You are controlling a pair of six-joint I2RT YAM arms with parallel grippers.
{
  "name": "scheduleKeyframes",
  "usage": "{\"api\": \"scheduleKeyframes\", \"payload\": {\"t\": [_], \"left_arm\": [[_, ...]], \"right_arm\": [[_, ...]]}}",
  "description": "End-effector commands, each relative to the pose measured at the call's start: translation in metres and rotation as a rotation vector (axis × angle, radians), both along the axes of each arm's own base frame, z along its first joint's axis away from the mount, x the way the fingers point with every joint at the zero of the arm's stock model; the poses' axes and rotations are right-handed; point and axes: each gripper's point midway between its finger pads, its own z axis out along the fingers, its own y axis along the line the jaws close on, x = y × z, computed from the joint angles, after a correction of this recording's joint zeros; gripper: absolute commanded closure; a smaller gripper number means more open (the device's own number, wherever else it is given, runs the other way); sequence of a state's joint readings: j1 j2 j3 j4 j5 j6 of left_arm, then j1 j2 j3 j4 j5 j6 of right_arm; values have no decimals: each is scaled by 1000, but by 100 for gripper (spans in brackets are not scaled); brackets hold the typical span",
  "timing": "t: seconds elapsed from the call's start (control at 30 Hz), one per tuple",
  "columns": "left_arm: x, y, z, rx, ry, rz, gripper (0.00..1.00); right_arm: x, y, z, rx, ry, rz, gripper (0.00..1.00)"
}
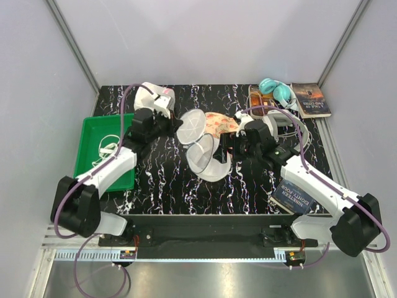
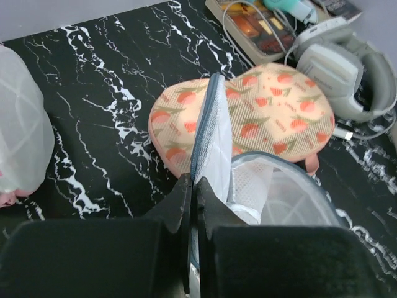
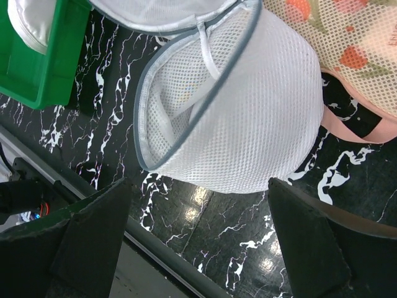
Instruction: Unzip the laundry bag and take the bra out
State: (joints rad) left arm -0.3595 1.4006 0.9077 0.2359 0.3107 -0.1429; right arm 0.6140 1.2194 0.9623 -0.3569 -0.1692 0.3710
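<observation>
The laundry bag [image 1: 208, 162] lies unzipped mid-table, its white mesh bowl open and its round lid [image 1: 191, 127] standing up. My left gripper [image 2: 195, 183] is shut on the grey zip band of that lid [image 2: 211, 136]; in the top view it [image 1: 176, 126] sits just left of the lid. My right gripper [image 3: 199, 180] is open, with the bowl [image 3: 248, 124] just beyond its fingertips and untouched. Inside the bowl I see only mesh and white ribs. A small white soft garment, seemingly a face mask [image 1: 108, 149] [image 3: 25, 22], lies in the green tray [image 1: 87, 133].
A floral two-cup item [image 1: 220, 123] [image 2: 273, 112] lies right behind the bag. A white pouch with pink trim [image 1: 155, 96] sits at the back left. Teal headphones [image 1: 276, 92], a grey headset [image 2: 347, 62] and a book [image 1: 310, 99] crowd the back right. Another book [image 1: 291, 195] lies under the right arm.
</observation>
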Motion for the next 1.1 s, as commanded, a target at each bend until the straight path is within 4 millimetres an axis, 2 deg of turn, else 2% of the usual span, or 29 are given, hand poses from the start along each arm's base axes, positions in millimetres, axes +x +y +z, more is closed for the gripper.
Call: {"api": "scheduleKeyframes", "payload": {"t": [0.0,0.07,0.1,0.13,0.17,0.2,0.27,0.33,0.37,0.57,0.77,0.9,1.07], "left_arm": [[-19,5,-15,201,-82,31,100],[-27,4,-21,254,-85,39,100],[-34,-6,-23,277,-90,19,100],[-38,-7,-25,318,-100,16,100],[-39,-2,-29,362,-99,55,100],[-49,-14,-31,387,-110,29,100],[-56,-18,-33,437,-127,34,100],[-67,-34,-32,462,-142,-4,100],[-70,-35,-38,492,-129,-6,100],[-108,-72,-61,577,-85,-145,100],[-142,-109,-73,499,-2,-281,100],[-152,-129,-78,473,31,-324,100],[-168,-143,-97,482,83,-372,100]], "right_arm": [[12,10,24,57,-71,16,2],[15,7,26,54,-80,-13,2],[16,5,26,54,-81,-25,2],[17,2,28,50,-93,-43,2],[17,1,29,52,-96,-52,2],[18,0,29,53,-97,-57,2],[18,-3,31,54,-102,-69,2],[18,-3,32,58,-103,-74,2],[17,-3,32,58,-104,-75,2],[17,-9,38,66,-121,-105,2],[18,-21,42,73,-139,-159,1],[20,-27,45,81,-145,-192,1],[22,-43,54,80,-182,-266,1]]}}
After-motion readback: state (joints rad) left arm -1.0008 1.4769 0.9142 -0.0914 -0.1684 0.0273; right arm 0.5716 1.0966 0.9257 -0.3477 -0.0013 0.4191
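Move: The left gripper already pinches the laundry bag's lid; the bag's body lies about 12 cm back, 13 cm to its right and 15 cm below. The patterned bag sits roughly 3 cm farther out and 18 cm right, the pink-zipped mesh bag about 11 cm ahead and 8 cm left. The bra is already in the green bin, some 24 cm left and 8 cm back. From the open right gripper, the laundry bag's body is about 3 cm ahead, 6 cm left and 11 cm down. Keep the lid pinched in the left gripper and bring it back towards the base, about 15 cm, while swinging some 11 cm right and sinking 10 cm towards the bag's body; roll the wrist roughly 30 degrees so its left side rises. Late on, ease the wide-open right gripper about 4 cm right and slightly up, away from the bag. ##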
